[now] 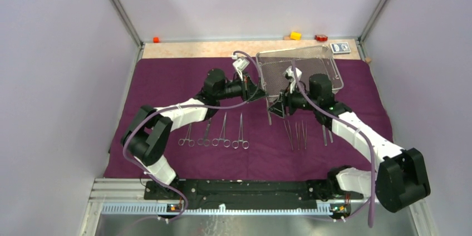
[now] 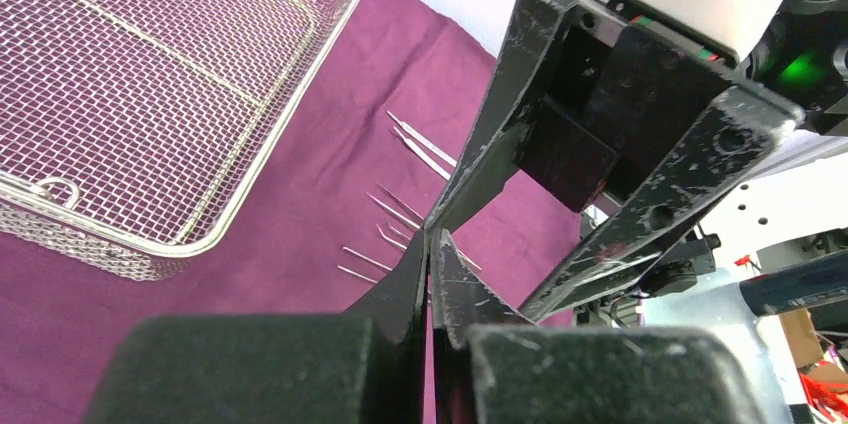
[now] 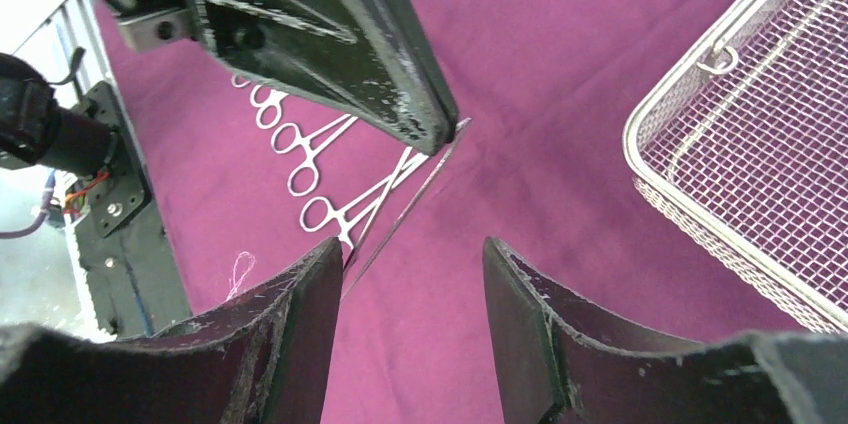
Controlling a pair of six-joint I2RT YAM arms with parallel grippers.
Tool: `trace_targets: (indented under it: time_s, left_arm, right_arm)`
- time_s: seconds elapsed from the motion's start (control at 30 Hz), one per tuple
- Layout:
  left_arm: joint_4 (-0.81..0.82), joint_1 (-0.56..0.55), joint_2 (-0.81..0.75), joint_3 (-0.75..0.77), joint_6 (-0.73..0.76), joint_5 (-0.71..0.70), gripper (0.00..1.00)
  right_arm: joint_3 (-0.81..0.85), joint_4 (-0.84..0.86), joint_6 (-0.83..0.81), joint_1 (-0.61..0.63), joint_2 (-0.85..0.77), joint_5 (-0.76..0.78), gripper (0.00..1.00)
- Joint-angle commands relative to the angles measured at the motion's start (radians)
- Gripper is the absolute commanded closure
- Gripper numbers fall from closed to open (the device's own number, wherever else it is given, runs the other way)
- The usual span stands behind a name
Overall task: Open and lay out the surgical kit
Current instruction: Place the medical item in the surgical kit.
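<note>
The dark purple cloth (image 1: 167, 80) lies spread flat on the table. The wire-mesh steel tray (image 1: 303, 69) stands on its far right part, and also shows in the left wrist view (image 2: 150, 74) and the right wrist view (image 3: 760, 164). Ring-handled clamps (image 1: 214, 136) lie in a row at centre left, with tweezers (image 1: 300, 133) in a row at centre right. My left gripper (image 1: 261, 94) is shut on one thin steel tweezers (image 3: 400, 204), pinching its upper end so it slants down. My right gripper (image 3: 410, 254) stands open just below; the tweezers' lower end lies beside its left finger (image 3: 300, 304).
Beyond the cloth, along the back wall, sit a blue-white card packet (image 1: 340, 48), a yellow block (image 1: 295, 35), a red block (image 1: 321, 38) and an orange block (image 1: 156, 39). The arms' metal base rail (image 1: 222, 205) runs along the near edge.
</note>
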Motion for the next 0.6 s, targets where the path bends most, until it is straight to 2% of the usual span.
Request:
trace_targets:
  time_s: [0.0,0.13,0.43,0.57]
  left_arm:
    - [0.019,0.002,0.008,0.025,-0.017,-0.011,1.00]
    - [-0.008,0.002,0.020,0.035,-0.007,-0.027,1.00]
    - [-0.062,0.000,0.037,0.051,0.025,-0.062,1.00]
    - [-0.063,0.001,0.039,0.054,0.025,-0.060,1.00]
  right_arm:
    - [0.070,0.014,-0.006,0.024,0.039,0.069,0.49]
    - [0.090,0.014,-0.002,0.045,0.061,0.095,0.53]
    - [0.114,0.003,0.021,0.057,0.097,0.097,0.71]
    - [0.116,-0.006,0.016,0.062,0.107,0.122,0.71]
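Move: The medical item, thin metal tweezers, is already pinched near its far end by the left hand; its middle lies roughly 5 cm back, 1 cm right and 3 cm below that hand. From the right hand, that middle is some 2 cm left, level fore and aft and about 1 cm lower. The wire basket's middle is about 20 cm ahead, 12 cm right and 14 cm down; the nearest laid-out tweezers are 6 cm back, 7 cm right and 16 cm down. Forward and to its left, about 2 cm in all and sinking roughly 1 cm early on, the right hand works its fingers around the hanging tweezers, closing them from half open to about a quarter. Meanwhile the left hand keeps its pinch and lowers the tweezers some 2.5 cm with about 1 cm of forward drift, its wrist turning slightly. ##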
